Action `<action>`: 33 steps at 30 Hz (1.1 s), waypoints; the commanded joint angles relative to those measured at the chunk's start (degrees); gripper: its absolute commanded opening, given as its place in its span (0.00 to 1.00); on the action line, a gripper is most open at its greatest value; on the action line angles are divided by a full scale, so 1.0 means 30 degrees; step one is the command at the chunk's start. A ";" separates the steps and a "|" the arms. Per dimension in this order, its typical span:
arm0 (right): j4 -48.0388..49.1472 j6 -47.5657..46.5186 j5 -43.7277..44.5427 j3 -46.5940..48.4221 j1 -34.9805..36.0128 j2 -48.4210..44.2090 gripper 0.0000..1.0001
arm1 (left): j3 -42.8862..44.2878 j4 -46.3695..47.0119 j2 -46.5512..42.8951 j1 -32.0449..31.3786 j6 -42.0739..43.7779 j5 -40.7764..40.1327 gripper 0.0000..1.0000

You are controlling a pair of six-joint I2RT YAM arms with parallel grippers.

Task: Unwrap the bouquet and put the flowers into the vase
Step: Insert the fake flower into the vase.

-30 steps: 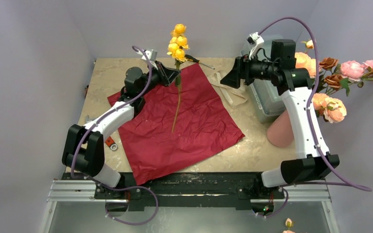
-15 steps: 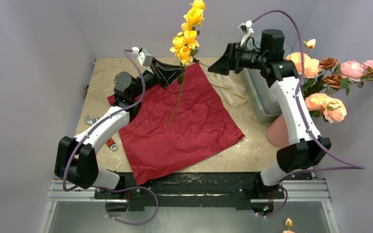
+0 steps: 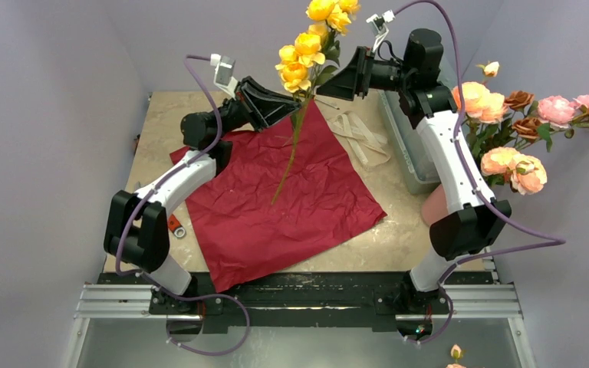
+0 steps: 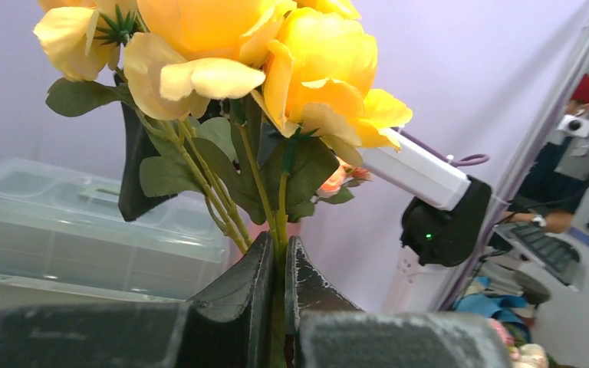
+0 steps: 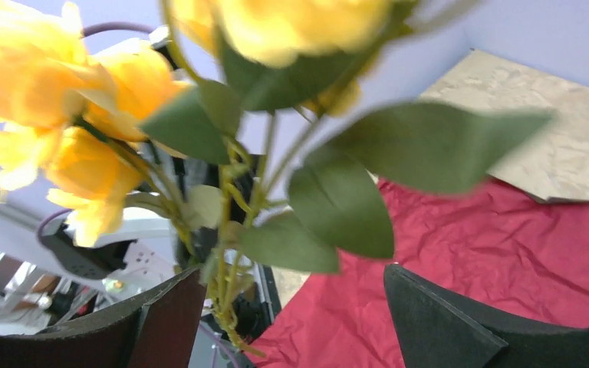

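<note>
A spray of yellow flowers (image 3: 307, 47) on a long green stem (image 3: 287, 165) hangs in the air over the flat dark red paper (image 3: 291, 207). My left gripper (image 3: 296, 104) is shut on that stem just under the leaves; the left wrist view shows the stem pinched in the left gripper (image 4: 278, 244). My right gripper (image 3: 339, 75) stands open beside the blooms, and in its wrist view the stems and leaves (image 5: 222, 230) lie by the left finger of the right gripper (image 5: 293, 270). The salmon-pink vase (image 3: 430, 208), half hidden by my right arm, holds pink and orange flowers (image 3: 506, 107).
A cream ribbon (image 3: 359, 134) lies loose on the table past the paper's far corner. A clear plastic box (image 3: 408, 149) stands at the right, behind my right arm. Small tools (image 3: 173, 225) lie near the table's left edge.
My left gripper has lifted the yellow flowers higher and to the right. My right gripper has risen and swung left up to the blooms, opening wider.
</note>
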 commanded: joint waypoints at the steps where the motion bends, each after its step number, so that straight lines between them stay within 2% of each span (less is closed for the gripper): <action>1: 0.2662 0.1622 -0.1802 0.1874 0.0287 0.0075 0.89 | 0.1327 0.3997 0.0938 -0.0013 -0.4387 0.1044 0.00; 11: 0.6297 0.4471 -0.2555 0.1017 0.0288 0.0032 0.66 | 0.1638 0.2914 0.0894 -0.0748 -0.3779 0.1394 0.00; 17: 0.7603 0.5775 -0.2534 0.0285 0.0228 0.0078 0.64 | 0.1867 0.2591 0.0891 -0.1134 -0.3499 0.1594 0.00; 20: 0.7634 0.5867 -0.2442 0.0601 0.0118 0.0119 0.51 | 0.1462 0.2298 0.0751 -0.1140 -0.3200 0.1651 0.00; 22: 0.7194 0.5389 -0.2529 0.0973 -0.0006 0.0070 0.34 | 0.1099 0.1828 0.0601 -0.1154 -0.2646 0.1741 0.00; 23: 0.6942 0.4997 -0.2651 0.1184 -0.0057 -0.0037 0.22 | 0.0962 0.1195 0.0456 -0.1133 -0.2122 0.1816 0.00; 24: 0.6504 0.4490 -0.2696 0.1420 -0.0107 -0.0165 0.11 | 0.0798 0.0208 0.0302 -0.1062 -0.1357 0.1793 0.06; 25: 0.5955 0.3932 -0.2573 0.1643 -0.0205 -0.0334 0.02 | 0.0642 -0.1193 0.0100 -0.1001 -0.0481 0.1651 0.20; 26: 0.5545 0.3419 -0.2404 0.1766 -0.0313 -0.0575 0.00 | 0.0557 -0.2742 -0.0116 -0.0909 0.0679 0.1406 0.32; 30: 0.3182 0.1313 -0.1519 0.1152 -0.0866 -0.2006 0.00 | 0.0851 -0.8613 -0.0883 -0.0654 0.5592 0.0309 0.72; 31: 0.2551 0.0697 -0.1298 0.1038 -0.1043 -0.2406 0.00 | 0.0861 -0.9316 -0.1007 -0.0569 0.6423 -0.0051 0.80; 33: 0.0602 -0.0759 -0.0793 0.1057 -0.1519 -0.3088 0.00 | 0.1031 -1.0416 -0.1103 -0.0436 0.7528 -0.0443 0.88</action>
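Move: Just above the right hand, roughly 5 cm up, 3 cm to its left and 1 cm ahead, run the fake flower's upper stems, with the yellow heads some 7 cm higher still. From the left hand, already pinching the flower lower down, those upper stems lie about 6 cm ahead, 3 cm right and 4 cm up. The pink vase stands some 33 cm right of the right hand, 14 cm back and 32 cm down; the clear box about 28 cm right, 6 cm ahead and 36 cm below. Rising about 5 cm and easing back 2 cm, the right hand brings its open fingers up around the stems under the yellow heads, pauses, and pinches them. Meanwhile the left hand carries the flower some 3 cm back and 2 cm right, turning about 10 degrees clockwise, then opens wide, letting go, and dips forward and down about 4 cm each way as the right draws off 2 cm to its right. ##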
